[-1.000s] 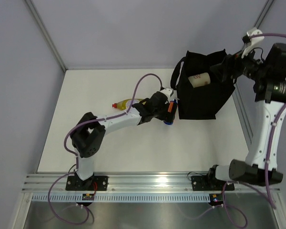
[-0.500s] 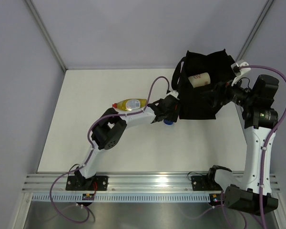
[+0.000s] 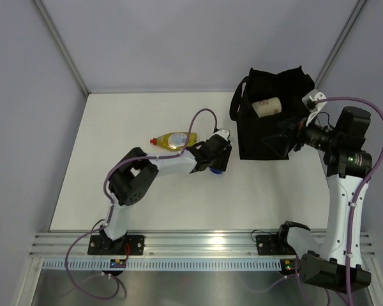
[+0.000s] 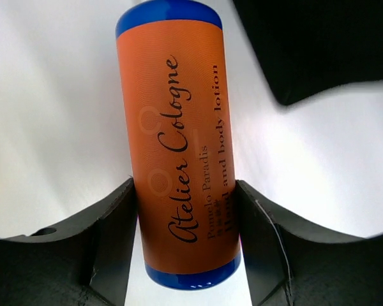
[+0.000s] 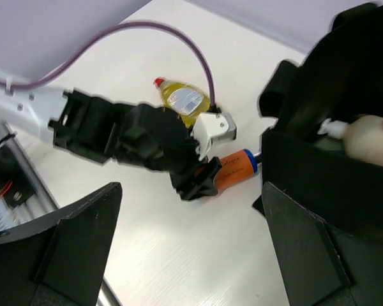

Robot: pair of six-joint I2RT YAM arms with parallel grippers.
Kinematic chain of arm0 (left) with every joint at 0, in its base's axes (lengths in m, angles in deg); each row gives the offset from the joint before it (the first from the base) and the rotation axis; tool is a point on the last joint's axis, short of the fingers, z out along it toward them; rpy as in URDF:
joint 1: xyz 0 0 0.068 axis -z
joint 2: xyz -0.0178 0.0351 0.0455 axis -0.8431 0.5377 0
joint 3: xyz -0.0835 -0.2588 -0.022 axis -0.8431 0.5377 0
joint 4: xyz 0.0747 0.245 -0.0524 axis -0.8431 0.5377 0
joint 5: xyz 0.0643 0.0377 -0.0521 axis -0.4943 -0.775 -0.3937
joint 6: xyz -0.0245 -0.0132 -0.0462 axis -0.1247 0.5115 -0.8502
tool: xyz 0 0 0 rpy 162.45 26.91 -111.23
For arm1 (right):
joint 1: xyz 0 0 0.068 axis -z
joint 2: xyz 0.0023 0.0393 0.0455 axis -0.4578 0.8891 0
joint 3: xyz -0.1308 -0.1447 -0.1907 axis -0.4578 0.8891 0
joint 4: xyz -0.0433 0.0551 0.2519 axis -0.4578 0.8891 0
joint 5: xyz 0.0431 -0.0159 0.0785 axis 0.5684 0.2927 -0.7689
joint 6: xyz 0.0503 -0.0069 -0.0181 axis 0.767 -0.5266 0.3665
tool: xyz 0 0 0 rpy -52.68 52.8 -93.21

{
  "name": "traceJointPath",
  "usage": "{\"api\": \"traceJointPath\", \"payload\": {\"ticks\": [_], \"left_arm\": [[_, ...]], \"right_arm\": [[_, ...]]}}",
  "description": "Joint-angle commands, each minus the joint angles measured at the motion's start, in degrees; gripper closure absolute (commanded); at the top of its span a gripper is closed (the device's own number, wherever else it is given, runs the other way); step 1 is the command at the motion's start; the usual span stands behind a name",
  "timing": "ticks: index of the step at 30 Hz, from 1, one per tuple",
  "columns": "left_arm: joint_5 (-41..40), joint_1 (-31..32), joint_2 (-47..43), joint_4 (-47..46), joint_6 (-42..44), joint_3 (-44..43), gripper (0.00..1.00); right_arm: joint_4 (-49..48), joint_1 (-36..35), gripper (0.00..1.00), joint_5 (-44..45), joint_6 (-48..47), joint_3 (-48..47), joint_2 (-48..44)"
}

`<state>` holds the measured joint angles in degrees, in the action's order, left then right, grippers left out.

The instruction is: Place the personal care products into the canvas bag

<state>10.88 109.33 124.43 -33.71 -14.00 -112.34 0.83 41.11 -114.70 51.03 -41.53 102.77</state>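
My left gripper (image 3: 217, 160) is shut on the orange bottle with blue cap (image 4: 175, 140), its fingers (image 4: 108, 236) pressing both sides. It holds the bottle low over the table, just left of the black canvas bag (image 3: 268, 131). The bottle also shows in the right wrist view (image 5: 235, 168). A cream bottle (image 3: 267, 106) lies inside the bag. The clear yellow bottle with red cap (image 3: 172, 139) lies on the table behind my left arm. My right gripper (image 3: 282, 135) is open and empty at the bag's right front side. The other bottles are hidden.
The bag's loop handle (image 3: 237, 102) sticks out on its left side. Grey walls and metal frame posts (image 3: 60, 44) enclose the white table (image 3: 179, 197). My left arm's purple cable (image 3: 198, 118) arcs over the yellow bottle.
My left gripper has drawn back left and toward me with the orange bottle, a little away from the bag. My right arm has come down to the bag's right side.
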Motion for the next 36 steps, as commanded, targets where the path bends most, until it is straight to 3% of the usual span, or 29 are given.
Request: {"api": "traceJointPath", "payload": {"ticks": [1, 7, 9, 11, 13, 16, 18, 19, 20, 21, 22, 24, 27, 29, 36], "left_arm": [[7.31, -0.96, -14.48, -6.55, 0.98, 8.14, 1.00], [25.69, -3.08, -33.76, -24.55, -3.59, 30.73, 1.00], [28.06, -3.08, -40.01, -30.28, -5.25, 36.70, 1.00], [28.08, -3.08, -43.18, -33.09, -6.66, 39.36, 1.00], [25.97, -3.08, -47.05, -36.17, -8.25, 41.82, 1.00], [23.16, -3.16, -49.43, -35.22, -7.99, 41.31, 1.00], [23.33, -3.60, -50.13, -34.69, -8.60, 41.04, 1.00], [23.85, -4.04, -50.83, -34.86, -9.21, 41.04, 1.00], [24.73, -4.30, -51.01, -34.69, -9.74, 41.04, 1.00], [27.35, -4.74, -51.10, -33.91, -10.09, 40.69, 1.00], [28.94, -5.36, -51.10, -32.77, -10.01, 40.08, 1.00], [31.93, -5.54, -51.19, -27.85, -8.70, 38.06, 1.00], [33.78, -5.89, -51.80, -24.50, -8.34, 36.83, 1.00], [34.22, -6.06, -52.42, -23.36, -8.43, 36.47, 1.00], [36.95, -6.50, -52.60, -23.52, -10.36, 35.59, 1.00]], "right_arm": [[9.63, -0.07, 0.00, -10.08, -12.08, -1.30, 0.26], [12.65, -3.83, 0.01, -12.76, -15.54, 1.50, 4.04], [7.74, -10.59, 0.00, -8.81, -5.77, 5.87, 4.05], [-3.76, -18.04, 0.01, -1.60, 2.62, 9.14, 3.61], [-16.02, -21.06, 0.00, 2.61, 15.01, 14.06, 2.38], [-21.46, -25.02, 0.01, 2.47, 18.58, 14.61, 3.25], [-19.37, -26.26, 0.01, -1.82, 8.36, 11.81, 5.61], [-13.35, -26.26, 0.00, -12.28, 0.80, 10.57, 6.76], [-3.11, -26.35, 0.00, -16.13, -11.72, 5.77, 9.21], [8.65, -27.04, 0.01, -16.52, -42.47, 2.94, 10.71], [22.78, -29.66, 0.01, -9.12, -51.48, 0.91, 12.38], [26.51, -31.53, 0.00, -0.30, -63.71, -1.21, 15.63], [25.48, -32.15, 0.01, 8.16, -74.99, 1.49, 15.91], [23.29, -34.24, 0.01, 11.24, -75.30, 3.08, 16.08], [6.87, -43.90, 0.00, 19.68, -60.83, 8.01, 16.52]]}}
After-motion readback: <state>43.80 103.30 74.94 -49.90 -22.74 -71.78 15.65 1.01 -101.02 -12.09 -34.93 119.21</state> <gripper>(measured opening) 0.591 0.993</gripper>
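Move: The orange lotion bottle is already between the left fingers near its base, its middle about 3 cm ahead of them and 1 cm right. The right gripper waits roughly 17 cm right, 8 cm back and 33 cm higher. From the right hand the bottle lies some 11 cm ahead, 16 cm left and 33 cm below. The canvas bag stands about 22 cm ahead of the right hand, 1 cm right and 25 cm lower; the yellow bottle lies 15 cm ahead, 35 cm left, 33 cm down. Keeping its pinch near the lotion bottle's base, the left hand draws back about 14 cm and left, then mainly up some 15 cm, swinging its fingers flatter and to the right so the cap end faces the other gripper. The right hand, wide open, sinks about 16 cm and goes 13 cm left, turning counter-clockwise and rolling until its fingers come around the cap end without closing. ##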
